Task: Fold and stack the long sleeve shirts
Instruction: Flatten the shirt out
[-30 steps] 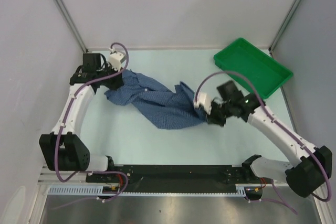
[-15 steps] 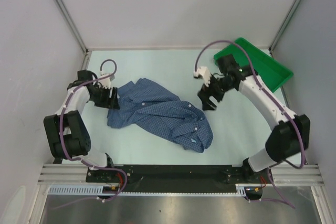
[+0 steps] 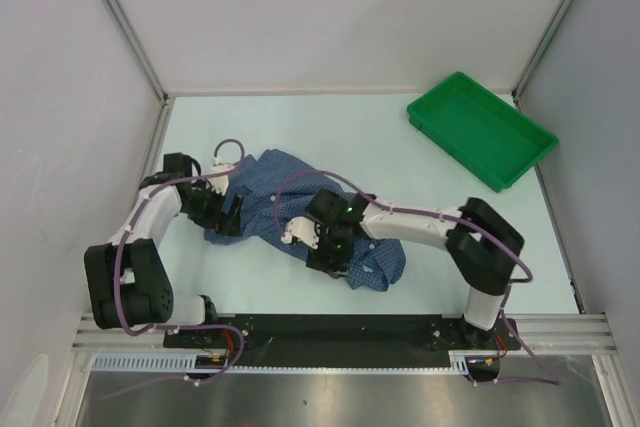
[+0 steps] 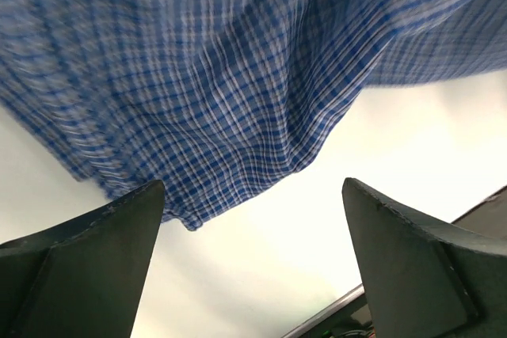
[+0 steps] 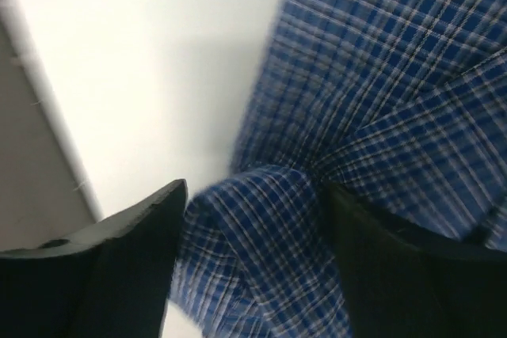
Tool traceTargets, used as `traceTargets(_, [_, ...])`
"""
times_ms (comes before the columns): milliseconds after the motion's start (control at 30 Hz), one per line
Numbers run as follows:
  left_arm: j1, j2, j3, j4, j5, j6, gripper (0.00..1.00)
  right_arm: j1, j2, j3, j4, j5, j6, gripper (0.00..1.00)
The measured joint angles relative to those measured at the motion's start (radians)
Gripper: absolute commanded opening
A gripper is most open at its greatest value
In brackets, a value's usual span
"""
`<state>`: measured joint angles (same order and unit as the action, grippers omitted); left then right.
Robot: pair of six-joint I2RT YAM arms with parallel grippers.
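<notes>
The blue checked long sleeve shirt (image 3: 280, 182) lies crumpled on the pale table, left of centre. My left gripper (image 3: 228, 215) sits low at its left edge. In the left wrist view it is open (image 4: 253, 219), with bare table between the fingers (image 4: 95, 259) and the shirt's hem (image 4: 238, 77) just ahead. My right gripper (image 3: 325, 252) reaches across onto the shirt's near right part. In the right wrist view it is open (image 5: 257, 235), and a raised fold of the shirt (image 5: 380, 77) lies between its fingers (image 5: 119, 259).
A green plastic tray (image 3: 432, 90) stands at the back right, well away from both arms. Grey walls enclose the table on three sides. The black base rail (image 3: 330, 329) runs along the near edge.
Both grippers have let go of the shirt, which dropped into a heap. The right arm swung from near the tray down onto the shirt's near right. The left gripper shifted nearer along the left edge.
</notes>
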<state>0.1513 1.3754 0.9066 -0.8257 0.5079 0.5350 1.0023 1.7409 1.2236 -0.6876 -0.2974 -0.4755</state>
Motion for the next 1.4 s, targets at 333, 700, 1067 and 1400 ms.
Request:
traceTargets(333, [-0.085, 0.005, -0.087, 0.076, -0.217, 0.002, 0.0, -0.014, 0.015, -0.011, 0.078, 0.183, 0.056, 0.0])
traceTargets(700, [-0.061, 0.015, 0.437, 0.02, -0.081, -0.028, 0.61, -0.098, -0.417, -0.099, -0.017, 0.068, -0.108, 0.0])
traceTargets(1067, [-0.181, -0.003, -0.021, -0.013, -0.054, 0.087, 0.82, -0.214, -0.435, -0.154, -0.079, -0.029, -0.111, 0.0])
traceTargets(1400, [-0.216, 0.022, -0.082, 0.079, -0.188, 0.085, 0.0, -0.303, -0.563, -0.257, -0.088, -0.04, -0.131, 0.0])
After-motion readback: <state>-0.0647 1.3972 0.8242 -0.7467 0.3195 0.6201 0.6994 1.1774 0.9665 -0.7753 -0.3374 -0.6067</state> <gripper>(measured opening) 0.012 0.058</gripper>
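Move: My right hand, open, is just over the bunched near edge of the shirt: its grip spot is about 3 cm ahead, straight on, and 4 cm below. From that hand the shirt's right end lies some 11 cm right and 1 cm back, and the green box about 28 cm ahead and 32 cm right. The shirt's left end, for my left hand, is roughly 2 cm back, 1 cm left and 4 cm down. With my right hand I dip and nudge forward, pinch the bunched near edge, lift it about 14 cm and then carry it some 10 cm right, keeping hold. My left closes low at the shirt's left end, swings up 17 cm and forward 12 cm with fingertips tilting up, opens, drops back to that end and pinches a fold there. ##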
